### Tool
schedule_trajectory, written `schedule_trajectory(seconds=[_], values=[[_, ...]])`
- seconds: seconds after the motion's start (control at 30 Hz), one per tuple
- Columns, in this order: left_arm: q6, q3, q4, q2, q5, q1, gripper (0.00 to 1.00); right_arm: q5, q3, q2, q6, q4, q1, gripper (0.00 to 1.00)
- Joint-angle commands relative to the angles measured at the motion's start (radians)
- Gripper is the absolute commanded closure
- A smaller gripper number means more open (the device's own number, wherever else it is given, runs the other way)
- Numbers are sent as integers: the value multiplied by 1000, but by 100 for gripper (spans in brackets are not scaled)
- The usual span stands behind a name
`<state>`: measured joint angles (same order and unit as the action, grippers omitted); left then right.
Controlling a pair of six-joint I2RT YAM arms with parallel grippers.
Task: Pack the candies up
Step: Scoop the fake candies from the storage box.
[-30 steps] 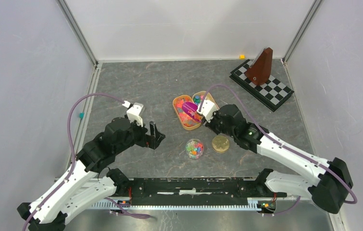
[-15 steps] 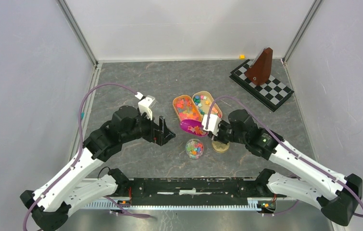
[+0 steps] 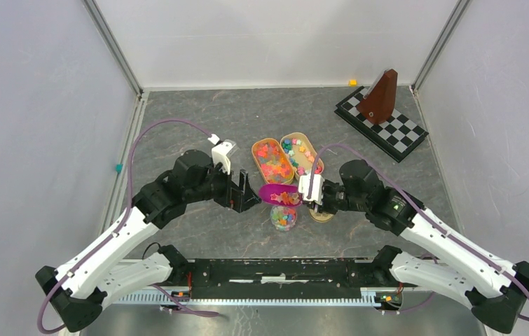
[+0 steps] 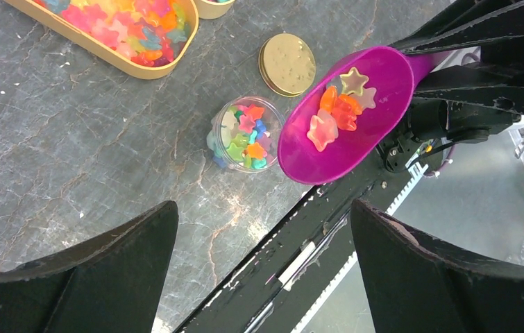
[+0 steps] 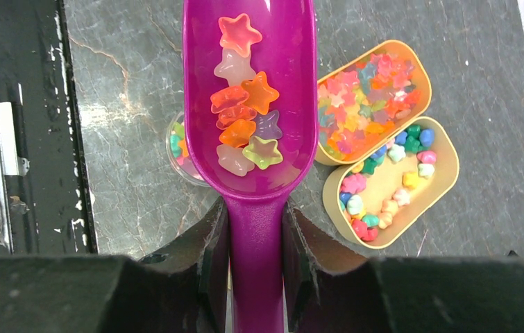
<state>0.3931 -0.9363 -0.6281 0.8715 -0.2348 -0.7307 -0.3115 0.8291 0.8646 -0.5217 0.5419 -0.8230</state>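
Note:
My right gripper [image 3: 310,194] [image 5: 255,208] is shut on the handle of a purple scoop [image 3: 279,195] [image 5: 252,90] [image 4: 345,125]. The scoop holds several star-shaped candies [image 5: 245,118] in orange, pink, yellow and purple. Its bowl hangs over a small clear jar [image 3: 284,218] [image 4: 243,135] [image 5: 178,149] partly filled with mixed bright candies. The jar's gold lid [image 4: 286,64] lies flat beside it. My left gripper [image 3: 246,192] [image 4: 264,208] stands open and empty just left of the scoop.
Two gold oval trays sit behind the jar: one [image 3: 253,155] [image 5: 425,82] full of star candies, one [image 3: 315,150] [image 5: 384,178] with chunky candies. A brown metronome [image 3: 385,94] stands on a checkered board [image 3: 401,136] at back right. A black rail [image 3: 275,269] runs along the near edge.
My right gripper has carried the loaded scoop from the star tray toward me, to above the jar. My left arm has swung right, up close to the scoop, still open.

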Motion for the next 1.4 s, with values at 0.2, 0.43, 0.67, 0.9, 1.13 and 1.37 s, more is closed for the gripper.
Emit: schedule_trajectory(seconds=[0.2, 0.43, 0.67, 0.9, 1.13, 1.37], values=[[4, -22, 37, 16, -22, 2, 0, -105, 92, -35, -40, 8, -5, 100], [-10, -24, 29, 18, 9, 2, 0, -133, 99, -53, -60, 25, -5, 100], [-9, -17, 27, 20, 15, 2, 0, -151, 102, -88, -55, 9, -5, 100], [-5, -12, 29, 23, 6, 2, 0, -171, 116, -142, -24, -45, -5, 100], [5, -6, 42, 25, -16, 2, 0, -188, 116, -174, 11, -94, -5, 100], [9, -4, 43, 16, -17, 2, 0, -123, 118, -151, -26, -3, -5, 100]])
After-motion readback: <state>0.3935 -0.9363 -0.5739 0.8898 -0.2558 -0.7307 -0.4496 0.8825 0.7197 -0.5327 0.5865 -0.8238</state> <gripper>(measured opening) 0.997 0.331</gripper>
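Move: The clear storage box, the place for the scoop's candies, lies about 6 cm left of the right hand, 2 cm back and 16 cm below. The gold lid is roughly 6 cm right and 1 cm ahead of that hand. The orange-candy box stands some 18 cm ahead and 9 cm left, and the cream candy box 18 cm ahead and 1 cm right. From the left hand the storage box is about 8 cm right, 2 cm back and 19 cm below. The loaded purple scoop, still gripped by its handle in the right hand, is raised about 5.5 cm and drawn back some 3.5 cm, away from the storage box below. The wrist turns about 10 degrees, mostly lifting the scoop's far end, which comes close to the waiting left gripper's open finger. ##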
